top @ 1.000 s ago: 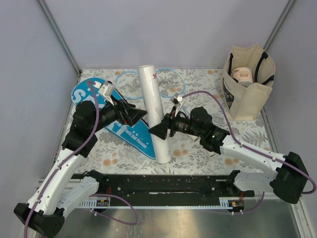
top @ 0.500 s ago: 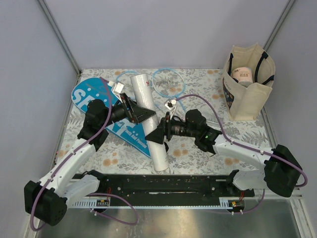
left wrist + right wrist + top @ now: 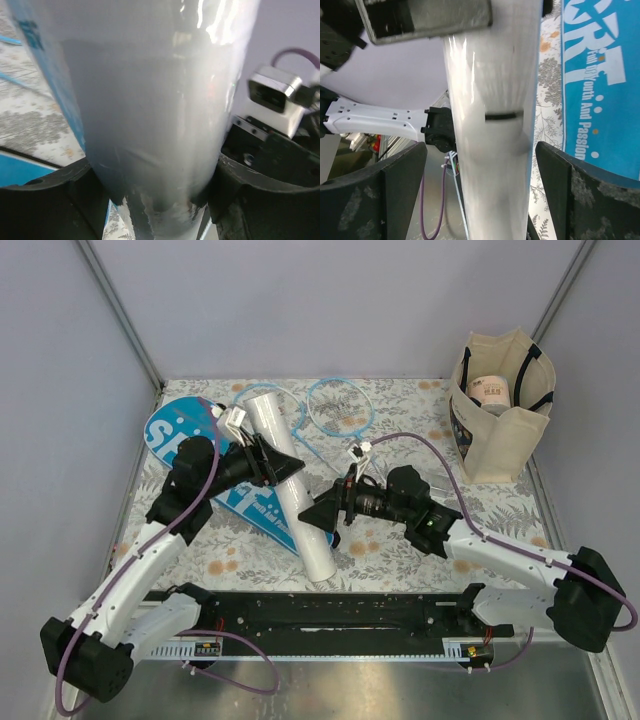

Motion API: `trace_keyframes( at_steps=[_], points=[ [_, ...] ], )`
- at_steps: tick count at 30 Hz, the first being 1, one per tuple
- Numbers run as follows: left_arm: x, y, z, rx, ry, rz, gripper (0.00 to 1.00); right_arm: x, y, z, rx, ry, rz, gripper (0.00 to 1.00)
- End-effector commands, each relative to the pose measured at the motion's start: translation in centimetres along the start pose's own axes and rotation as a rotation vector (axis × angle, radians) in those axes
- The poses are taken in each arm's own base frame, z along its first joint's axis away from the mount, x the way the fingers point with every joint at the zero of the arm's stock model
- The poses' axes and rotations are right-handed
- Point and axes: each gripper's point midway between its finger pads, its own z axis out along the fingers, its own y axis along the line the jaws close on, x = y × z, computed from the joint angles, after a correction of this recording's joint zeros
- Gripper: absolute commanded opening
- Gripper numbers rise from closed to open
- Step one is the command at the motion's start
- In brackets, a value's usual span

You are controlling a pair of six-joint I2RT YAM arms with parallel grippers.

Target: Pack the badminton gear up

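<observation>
The white tube (image 3: 292, 488) is held slanted above the floral table, its far end toward the back left. My left gripper (image 3: 288, 466) is shut on its upper half; in the left wrist view the tube (image 3: 150, 100) fills the space between the two dark jaws of the left gripper (image 3: 155, 202). My right gripper (image 3: 314, 512) straddles the lower half and stands open, with gaps on both sides of the tube (image 3: 495, 100) in the right wrist view. The blue "SPORT" cover (image 3: 235, 502) lies flat under the tube. Light-blue racket hoops (image 3: 340, 406) lie at the back.
A beige tote (image 3: 505, 430) with black handles stands at the back right, a pale roll (image 3: 490, 390) inside it. Grey walls close in the table on three sides. The black arm-mount rail (image 3: 330, 612) runs along the near edge.
The tube's far end has swung to the left. My left gripper has closed on the tube, and my right gripper has opened and let go of it.
</observation>
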Motion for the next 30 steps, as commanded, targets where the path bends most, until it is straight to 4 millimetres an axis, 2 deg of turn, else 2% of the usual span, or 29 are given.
trace_keyframes(
  at_steps=[1,5,7,8,9,12,14,16,20,24,30],
  points=[
    [-3.6,3.4,-1.8,-0.305,-0.078,0.001,0.49,-0.6,-0.9,-1.3,0.083,-0.061,-0.01,1.0],
    [-5.6,9.1,-5.6,-0.645,-0.128,-0.044,0.49,-0.6,-2.0,-2.9,0.155,-0.097,-0.004,1.0],
    [-6.4,12.5,-8.1,-0.808,-0.178,-0.071,0.52,-1.2,-4.3,-3.8,0.292,-0.18,0.076,1.0],
    [-6.7,14.1,-9.5,-0.892,-0.206,-0.101,0.52,-1.5,-6.4,-4.9,0.411,-0.238,0.154,1.0],
    [-6.9,15.6,-10.8,-0.951,-0.229,-0.131,0.52,-1.5,-7.4,-5.8,0.468,-0.258,0.19,0.99],
    [-6.9,19.6,-14.1,-1.101,-0.282,-0.223,0.52,-1.6,-7.6,-7.0,0.452,-0.218,0.135,1.0],
    [-6.5,21.8,-16.2,-1.192,-0.31,-0.283,0.52,-1.4,-7.9,-7.8,0.489,-0.191,0.121,1.0],
    [-6.0,23.8,-17.7,-1.268,-0.317,-0.325,0.57,-1.1,-8.9,-9.2,0.58,-0.173,0.106,1.0],
    [-5.3,26.9,-19.8,-1.385,-0.376,-0.408,0.59,-1.4,-11.0,-11.8,0.733,-0.201,0.033,0.99],
    [-3.6,29.3,-22.0,-1.539,-0.354,-0.45,0.6,-1.7,-12.1,-13.4,0.807,-0.227,-0.026,1.0],
    [-0.5,32.6,-25.0,-1.74,-0.242,-0.511,0.62,-1.5,-11.5,-13.3,0.762,-0.221,-0.046,1.0]
  ],
)
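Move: The white tube is already clasped by the left hand, its middle roughly 5 cm back and 3 cm right. It is bound for the bare cloth about 23 cm left, 4 cm back and 24 cm below, beside the blue SPORT bag, whose middle is some 15 cm left, 9 cm ahead and 26 cm down. From the right hand, the tube's middle lies about 5 cm ahead and 5 cm left; the nearer racket handle is 9 cm ahead, 19 cm right. The tube, still gripped in the left hand, is swept over the blue bag about 33 cm left, then increasingly down by some 17 cm, the wrist swinging round counter-clockwise until the fingers point steeply down. The right hand, already open, draws clear of the tube to the right and towards the racket handles, sinking somewhat and turning clockwise, fingers staying wide. ##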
